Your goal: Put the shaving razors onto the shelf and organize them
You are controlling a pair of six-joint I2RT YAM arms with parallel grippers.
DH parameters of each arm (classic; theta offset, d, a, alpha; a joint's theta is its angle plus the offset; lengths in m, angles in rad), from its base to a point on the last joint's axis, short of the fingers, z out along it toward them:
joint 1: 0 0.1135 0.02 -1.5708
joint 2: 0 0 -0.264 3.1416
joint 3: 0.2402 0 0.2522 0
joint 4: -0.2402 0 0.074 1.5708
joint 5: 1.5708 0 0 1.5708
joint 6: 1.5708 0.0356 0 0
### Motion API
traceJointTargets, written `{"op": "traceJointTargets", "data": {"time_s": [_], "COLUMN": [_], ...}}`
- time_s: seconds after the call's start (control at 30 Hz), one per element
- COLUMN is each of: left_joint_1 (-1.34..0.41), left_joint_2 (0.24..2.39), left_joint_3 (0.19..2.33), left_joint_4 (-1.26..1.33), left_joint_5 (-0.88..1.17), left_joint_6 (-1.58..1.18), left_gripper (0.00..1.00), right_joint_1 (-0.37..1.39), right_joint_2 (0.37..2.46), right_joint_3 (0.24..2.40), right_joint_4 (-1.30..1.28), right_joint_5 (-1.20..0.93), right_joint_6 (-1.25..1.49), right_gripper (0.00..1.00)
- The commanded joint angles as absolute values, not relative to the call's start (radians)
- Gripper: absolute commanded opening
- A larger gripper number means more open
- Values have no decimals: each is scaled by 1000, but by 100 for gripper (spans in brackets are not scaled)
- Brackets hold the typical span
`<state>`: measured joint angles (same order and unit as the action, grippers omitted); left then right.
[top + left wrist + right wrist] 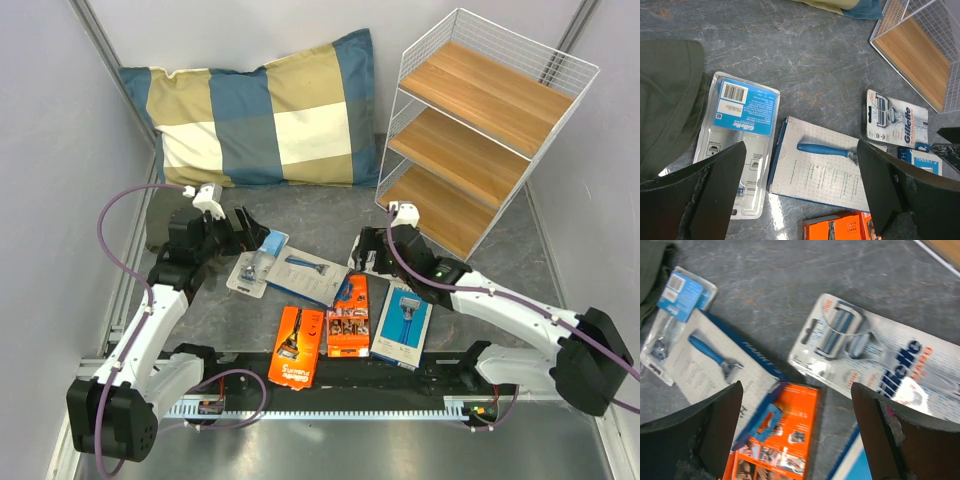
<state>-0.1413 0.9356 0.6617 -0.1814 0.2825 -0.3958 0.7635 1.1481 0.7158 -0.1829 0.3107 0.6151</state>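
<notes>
Several razor packs lie on the grey table in front of the arms. A clear blister pack (253, 268) and a blue-edged white box picturing a razor (306, 276) lie at the left. Two orange cards (298, 346) (348, 316) and a blue box (403, 325) lie nearer. My left gripper (245, 226) is open and empty above the blister pack (737, 135) and the white box (825, 167). My right gripper (368, 258) is open and empty over an orange card (785, 435) and a Gillette blister pack (875, 365). The shelf (480, 130) stands at the far right, its boards bare.
A blue-and-tan checked pillow (265, 110) leans at the back left. An olive-green cloth object (165, 222) lies left of my left gripper, also in the left wrist view (665, 100). Grey walls close both sides.
</notes>
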Motion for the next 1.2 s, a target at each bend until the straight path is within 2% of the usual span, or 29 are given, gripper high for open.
{"op": "traceJointTargets", "data": {"time_s": [0.0, 0.4, 0.73, 0.97, 1.17], "left_joint_1": [-140, -141, -143, -156, -219], "left_joint_2": [925, 1034, 1109, 1078, 930], "left_joint_3": [701, 758, 761, 635, 444], "left_joint_4": [-169, -250, -270, -262, -198], "left_joint_5": [292, 198, 307, 382, 388], "left_joint_6": [-387, -416, -458, -632, -813], "left_gripper": [100, 98, 99, 99, 99], "right_joint_1": [808, 815, 815, 815, 815], "right_joint_2": [1203, 1201, 1230, 1290, 1324], "right_joint_3": [787, 796, 790, 815, 772], "right_joint_4": [-77, -95, -87, -100, -18], "right_joint_5": [348, 334, 256, 155, 74], "right_joint_6": [615, 618, 601, 563, 561], "right_gripper": [98, 98, 98, 98, 98]}}
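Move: The white Harry's box with the blue razor lies between the open hands: from the left hand about 8 cm right, 4 back and 14 below, from the right hand some 11 cm left, 1 back and 10 below. The clear Gillette blister is almost under the left hand, 2 cm back and 1 left. From the right hand, the Gillette card lies 3 cm ahead and 2 right, the orange carton about 9 back and 3 left. Closing in on the white Harry's box from both sides, fingers wide open: the left hand eases about 1 cm forward, then sinks some 7 cm and draws back over the box's left end, wrist tipping down about 20 degrees. The right hand slides about 5 cm left in two stages with a pause between, turning some 10 degrees counter-clockwise towards the box's right end. ##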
